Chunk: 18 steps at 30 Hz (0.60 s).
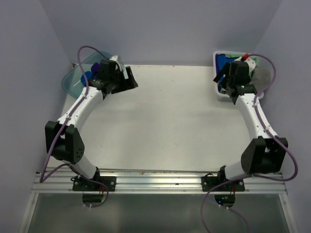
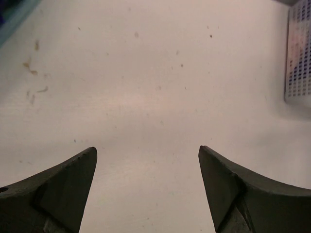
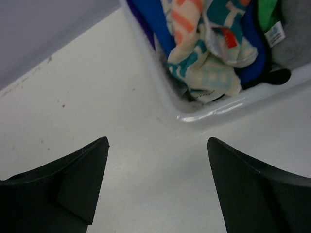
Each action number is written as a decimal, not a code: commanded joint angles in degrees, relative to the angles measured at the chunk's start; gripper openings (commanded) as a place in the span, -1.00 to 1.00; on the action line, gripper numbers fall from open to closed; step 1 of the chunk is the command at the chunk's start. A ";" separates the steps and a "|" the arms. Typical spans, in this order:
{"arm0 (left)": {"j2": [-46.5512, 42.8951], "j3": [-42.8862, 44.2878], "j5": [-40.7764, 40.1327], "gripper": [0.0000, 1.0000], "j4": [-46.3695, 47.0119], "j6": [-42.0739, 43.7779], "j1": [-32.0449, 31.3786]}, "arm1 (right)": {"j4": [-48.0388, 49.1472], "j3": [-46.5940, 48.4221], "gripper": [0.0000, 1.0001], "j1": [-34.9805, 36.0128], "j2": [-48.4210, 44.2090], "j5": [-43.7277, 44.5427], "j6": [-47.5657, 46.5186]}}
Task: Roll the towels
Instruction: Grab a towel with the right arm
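Several towels lie bunched in the white basket (image 3: 194,114) at the far right: a cream towel with teal lettering (image 3: 209,53), a royal blue towel (image 3: 153,22), a green towel (image 3: 267,12) and a grey towel (image 3: 299,39). My right gripper (image 3: 158,145) is open and empty, over bare table just in front of the basket's rim; in the top view it (image 1: 219,78) sits at the basket's left side. My left gripper (image 2: 147,153) is open and empty over bare table at the far left (image 1: 130,78).
A translucent teal tub (image 1: 73,80) stands at the far left corner behind the left wrist, with purple (image 1: 95,65) and blue (image 1: 87,75) cloth showing in it. The white basket (image 2: 299,53) shows at the right edge of the left wrist view. Walls close in on three sides.
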 commanded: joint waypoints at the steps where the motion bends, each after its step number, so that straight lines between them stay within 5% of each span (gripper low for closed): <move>1: -2.55 -2.92 -2.04 0.79 0.74 1.15 -4.78 | -1.32 7.73 0.73 -6.57 6.67 2.14 2.93; 11: -3.61 -12.24 1.04 0.78 4.43 -2.63 -15.42 | -12.29 39.03 0.54 -13.10 36.72 -0.22 1.53; 16: -3.95 -12.51 -0.10 0.77 3.38 -2.81 -16.40 | -14.24 46.59 -0.07 -14.25 43.08 -5.93 2.05; 18: -4.57 -12.51 -0.63 0.77 3.20 -2.72 -16.57 | -15.21 47.48 -0.67 -14.25 42.49 -6.38 2.23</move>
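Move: For the right hand, the patterned towel in the white basket lies about 15 cm ahead, 11 cm to the right and 11 cm below. The blue towel is some 6 cm left of it and 2 cm farther out, the green one about 7 cm right and 3 cm farther, the grey one 11 cm right and 3 cm nearer. From the left hand, the patterned towel is about 13 cm ahead, 55 cm right and 10 cm below. Right hand reaches about 14 cm forward, right and down, pinching the patterned towel; left hand goes right-and-back. ##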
